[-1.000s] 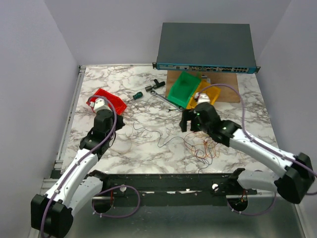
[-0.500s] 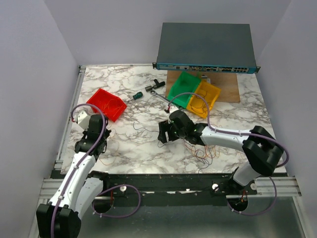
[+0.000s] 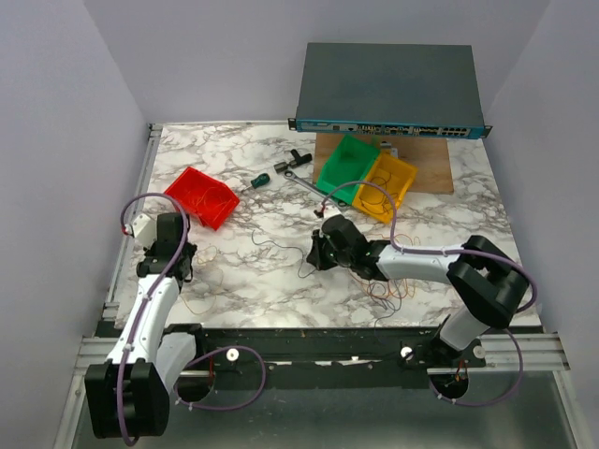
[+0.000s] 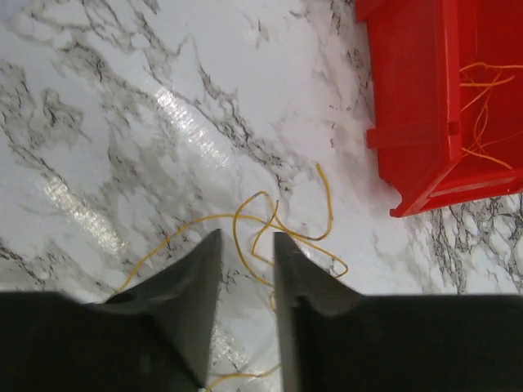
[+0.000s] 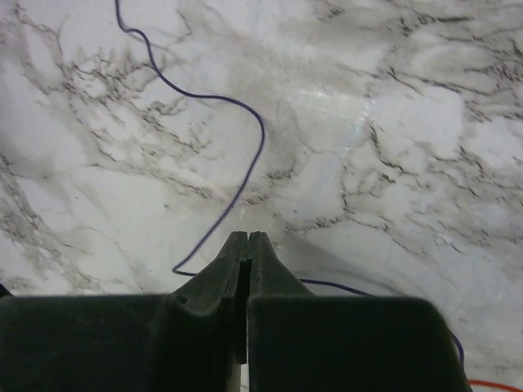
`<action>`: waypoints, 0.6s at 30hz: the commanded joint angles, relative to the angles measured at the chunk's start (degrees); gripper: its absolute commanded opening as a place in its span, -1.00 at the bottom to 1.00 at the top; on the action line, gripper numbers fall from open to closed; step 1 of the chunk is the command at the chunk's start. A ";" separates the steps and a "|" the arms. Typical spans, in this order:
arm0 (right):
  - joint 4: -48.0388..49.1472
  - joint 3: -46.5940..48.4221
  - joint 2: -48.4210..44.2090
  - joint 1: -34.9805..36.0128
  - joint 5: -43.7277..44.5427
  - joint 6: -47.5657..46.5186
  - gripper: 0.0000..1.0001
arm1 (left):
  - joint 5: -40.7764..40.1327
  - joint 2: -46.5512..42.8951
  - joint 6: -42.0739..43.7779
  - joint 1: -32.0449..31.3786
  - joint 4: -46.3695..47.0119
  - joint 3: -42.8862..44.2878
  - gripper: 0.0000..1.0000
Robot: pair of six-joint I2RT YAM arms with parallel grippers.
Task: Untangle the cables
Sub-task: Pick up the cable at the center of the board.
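My left gripper (image 3: 181,265) is open a little and low over the marble near the left edge. A looped yellow cable (image 4: 328,196) lies on the marble and runs between its jaws (image 4: 247,234), untouched. My right gripper (image 3: 316,254) is shut (image 5: 248,233) on a dark purple cable (image 5: 262,139), which curls away to the left across the table (image 3: 281,248). A tangle of orange and red cables (image 3: 388,285) lies behind it near the front edge. The red bin (image 3: 201,196) holds a few orange cables (image 4: 482,114).
A green bin (image 3: 346,168) and a yellow bin (image 3: 388,185) with orange wires sit on a wooden board (image 3: 430,159). A wrench (image 3: 309,187), a screwdriver (image 3: 260,179) and a network switch (image 3: 388,89) are at the back.
My left gripper has drawn back from the red bin toward the near left. My right gripper has swung left from the tangle to the purple cable and shut.
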 commanded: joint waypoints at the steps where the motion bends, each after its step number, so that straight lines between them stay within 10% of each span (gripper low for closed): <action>1: 2.70 -4.39 -3.92 0.29 9.22 4.44 -0.99 | 5.45 -2.84 5.29 1.82 5.71 -1.16 -0.05; 18: 7.99 -11.77 -12.46 0.33 10.32 7.76 -0.99 | 18.47 14.90 21.14 1.67 0.89 8.50 0.96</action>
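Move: The right hand's shut fingertips are at the dark cable, about 1 cm above its middle stretch. The cable's free end is some 10 cm ahead and 18 cm left, the orange tangle about 22 cm right and 5 cm back. The left hand has a small yellow cable loop roughly 3 cm ahead, 2 cm right and 4 cm below. From the left hand the red bin is about 21 cm ahead and 2 cm right, the dark cable's free end 10 cm ahead and 16 cm right. Fingers still shut, with the dark cable passing just behind their tips, the right hand shifts about 4 cm to its right along it, dipping slightly before rising over 3 cm and turning a little clockwise; whether they grip the cable can't be seen. The left hand spreads its fingers wide above the yellow loop, rises a little, then sinks while easing forward and right some 2 cm each, turning clockwise. ##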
